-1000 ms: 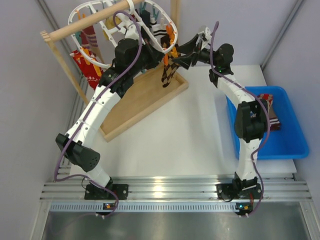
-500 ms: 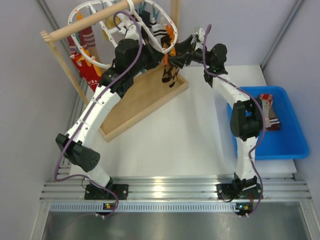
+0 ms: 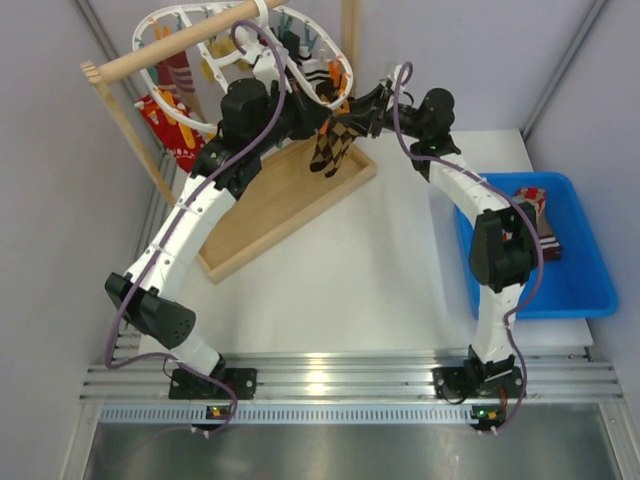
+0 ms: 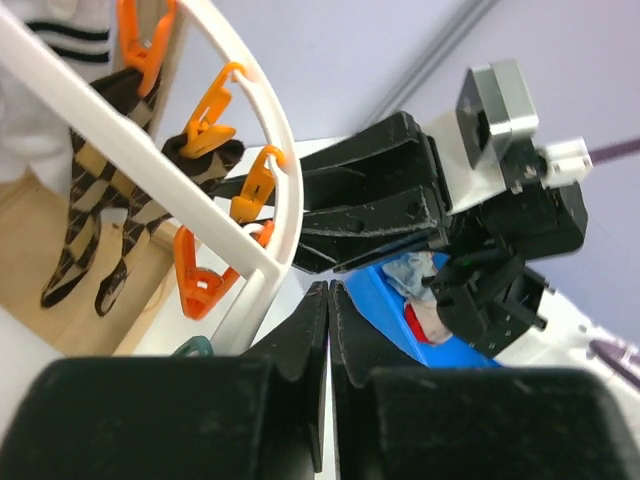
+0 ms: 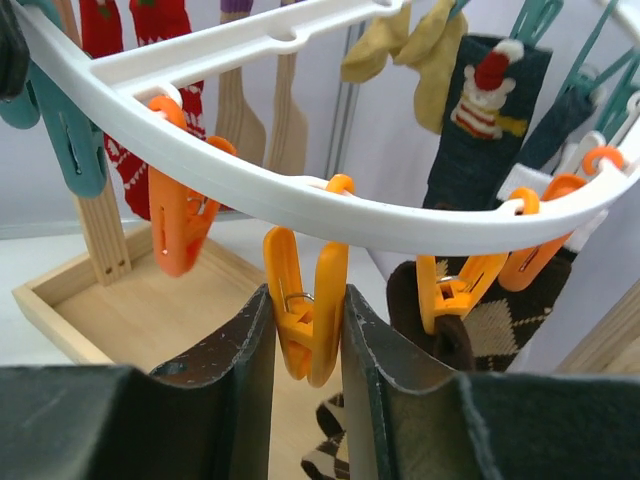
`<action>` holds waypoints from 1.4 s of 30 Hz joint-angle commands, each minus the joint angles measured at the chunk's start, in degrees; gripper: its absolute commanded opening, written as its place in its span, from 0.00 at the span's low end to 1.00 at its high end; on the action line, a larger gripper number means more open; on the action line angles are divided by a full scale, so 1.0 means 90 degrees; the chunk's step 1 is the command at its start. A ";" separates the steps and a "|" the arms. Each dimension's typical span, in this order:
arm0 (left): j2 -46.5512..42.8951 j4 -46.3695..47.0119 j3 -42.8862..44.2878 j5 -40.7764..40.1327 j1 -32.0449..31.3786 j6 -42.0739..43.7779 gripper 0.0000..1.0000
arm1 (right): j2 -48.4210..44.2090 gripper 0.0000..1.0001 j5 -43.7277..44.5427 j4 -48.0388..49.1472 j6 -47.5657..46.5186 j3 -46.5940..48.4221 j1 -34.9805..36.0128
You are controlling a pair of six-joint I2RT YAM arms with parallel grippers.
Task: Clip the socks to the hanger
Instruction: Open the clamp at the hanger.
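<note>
The white oval hanger (image 3: 240, 50) hangs from the wooden rod with several socks clipped on. A brown-and-black argyle sock (image 3: 330, 148) hangs from an orange clip (image 5: 455, 290) on the near rim (image 5: 300, 200). My right gripper (image 5: 305, 300) is shut on the neighbouring empty orange clip (image 5: 305, 320), one finger on each side of it. In the top view the right gripper (image 3: 352, 108) sits just right of the argyle sock. My left gripper (image 4: 328, 300) is shut with nothing in it, just under the ring (image 4: 240, 90), and the left gripper (image 3: 305, 120) points toward the right one.
A blue bin (image 3: 575, 270) at the right holds more socks (image 3: 535, 215). The wooden tray base (image 3: 270, 210) and its uprights stand under the hanger. Red (image 5: 150, 30), yellow (image 5: 410, 40) and dark bear-patterned (image 5: 485, 100) socks hang on the far side.
My right gripper moved left up to the hanger rim and closed onto an orange clip. The hanger and argyle sock swung slightly left. The left gripper stayed shut.
</note>
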 commanded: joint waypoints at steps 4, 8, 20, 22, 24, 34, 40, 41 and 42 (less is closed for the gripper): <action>-0.0642 0.0898 -0.0221 0.1902 0.0028 0.1477 0.17 | -0.0848 0.00 0.0008 -0.0744 -0.0647 -0.0108 -0.0035; -0.0555 0.0382 0.0245 0.2238 -0.0020 0.2088 0.19 | -0.1082 0.00 0.0377 -0.1319 -0.0977 0.0009 0.0004; -0.0243 0.0303 0.0364 0.1097 -0.0772 0.0419 0.35 | -0.1912 0.00 0.1355 -0.2112 -0.1497 -0.0595 0.0248; -0.0086 0.0060 0.0569 0.0706 -0.0782 0.0049 0.35 | -0.2088 0.00 0.1501 -0.2102 -0.1429 -0.0693 0.0278; 0.0070 -0.0175 0.0745 0.0035 -0.0782 -0.0167 0.37 | -0.2196 0.00 0.1531 -0.2044 -0.1380 -0.0850 0.0297; 0.0627 -0.0400 0.1126 -0.1187 -0.0782 -0.1311 0.46 | -0.2450 0.00 0.1940 -0.1965 -0.1320 -0.1084 0.0522; 0.0754 -0.0225 0.1185 -0.1902 -0.0772 -0.1214 0.52 | -0.2479 0.00 0.2127 -0.1956 -0.1360 -0.1182 0.0629; 0.0774 -0.0283 0.1224 -0.2106 -0.0772 -0.1213 0.54 | -0.2470 0.00 0.2137 -0.1946 -0.1360 -0.1202 0.0658; 0.0774 -0.0293 0.1224 -0.2195 -0.0772 -0.1223 0.55 | -0.2470 0.00 0.2137 -0.1946 -0.1360 -0.1192 0.0668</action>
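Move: The orange clamp on the hanger's white ring is already between the right fingertips, its middle about 1 cm left of and 1 cm above that hand point. From the left hand it lies some 7 cm ahead, 3 cm right and 5 cm lower. The clamp with the argyle sock is about 5 cm ahead of the held clamp and 3 cm left, level with it; the empty orange clamp is 5 cm back, 4 cm left. The orange clamp stays pinched in the right fingers as that hand draws it back about 4 cm and up some 3 cm, edging right and turning about 15 degrees clockwise. The shut left hand backs off some 8 cm, rising and then shifting right, before coming forward and down again towards the held clamp; its fingers open to about half, ending some 4 cm right of where it began. ##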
